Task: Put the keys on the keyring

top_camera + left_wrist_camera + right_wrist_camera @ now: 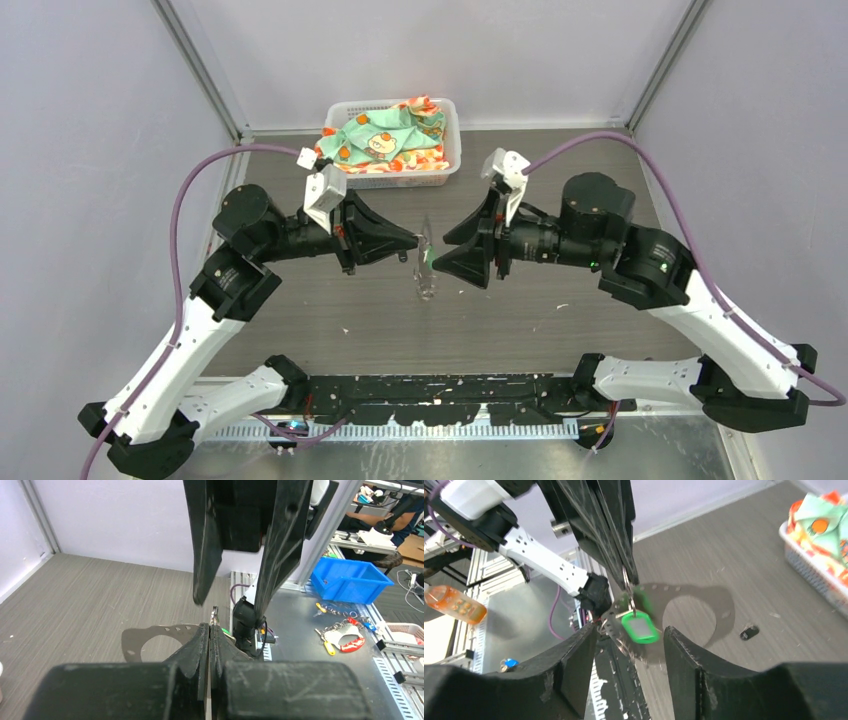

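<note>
My left gripper (pixel 415 240) is shut on the keyring (pixel 160 630), a thin grey flat loop with small holes along its edge. The loop hangs edge-on over the table's middle (pixel 427 278). In the right wrist view the left fingertips (pixel 626 570) pinch a small metal ring from which the green-headed key (pixel 640 629) dangles in front of the keyring (pixel 694 594). My right gripper (pixel 630 632) faces it from the right, open, its fingers either side of the green key without touching it. A small black piece (pixel 749 632) lies on the table; I cannot tell whether it is the black key.
A white basket (pixel 448 150) of patterned cloth stands at the back centre of the table. Beyond the table's near edge a metal bench carries a blue bin (pixel 345 580) and several loose key tags (pixel 345 637). Both arms meet tip to tip mid-table.
</note>
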Available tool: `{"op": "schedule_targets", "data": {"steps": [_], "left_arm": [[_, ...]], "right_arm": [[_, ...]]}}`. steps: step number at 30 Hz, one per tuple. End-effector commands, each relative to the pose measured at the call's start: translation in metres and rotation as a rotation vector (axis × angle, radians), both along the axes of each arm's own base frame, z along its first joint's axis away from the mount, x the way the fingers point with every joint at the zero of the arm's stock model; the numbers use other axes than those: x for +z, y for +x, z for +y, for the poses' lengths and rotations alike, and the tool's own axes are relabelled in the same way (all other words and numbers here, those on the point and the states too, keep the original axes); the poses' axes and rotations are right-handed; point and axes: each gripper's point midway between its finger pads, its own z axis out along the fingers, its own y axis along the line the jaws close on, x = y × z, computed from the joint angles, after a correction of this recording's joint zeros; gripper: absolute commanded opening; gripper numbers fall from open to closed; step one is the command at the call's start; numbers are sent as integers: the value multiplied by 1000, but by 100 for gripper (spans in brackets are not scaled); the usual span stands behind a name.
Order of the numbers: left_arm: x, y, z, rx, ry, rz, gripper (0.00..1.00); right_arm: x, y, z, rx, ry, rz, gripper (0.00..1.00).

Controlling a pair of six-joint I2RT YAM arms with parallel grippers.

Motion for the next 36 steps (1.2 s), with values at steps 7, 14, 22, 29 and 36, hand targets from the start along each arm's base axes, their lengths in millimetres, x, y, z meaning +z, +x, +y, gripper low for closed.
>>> {"op": "schedule_targets", "data": {"steps": [7,14,22,29,36], "left_arm": [[19,-25,4,-107,-27,-77,0],[21,-27,6,-111,-32,-77,0],[21,-27,6,-103,-31,-75,0],[-10,-24,4,-122,85,-15,17],[-29,-42,10,-256,199,-92,43]], "right_arm": [[53,-4,4,55,116,-143,54],[51,-5,15,91,127,-132,43],[43,-5,20,109,101,-116,5],[27,-6,13,107,5,-82,1],[3,-8,13,152,-162,-21,1]]}}
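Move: The keyring is still pinched in the left fingertips, right at that hand's point. From the open right hand it lies about 3 cm above, some 2 cm to the left and 1 cm ahead. The green tag hangs from it, roughly level in height with the right hand, 2 cm to its left and neither ahead nor back. The holed plate's middle hangs about 2 cm below the right hand, 2 cm left and 1 cm ahead. The keyring passes from the left hand to the right. The left hand draws it back about 1.5 cm, while the right rises some 4 cm, then comes left and slightly down to it and closes on it. Once the right grips it, the left fingers open and let go, and both hands sink roughly 2.5 cm together. ##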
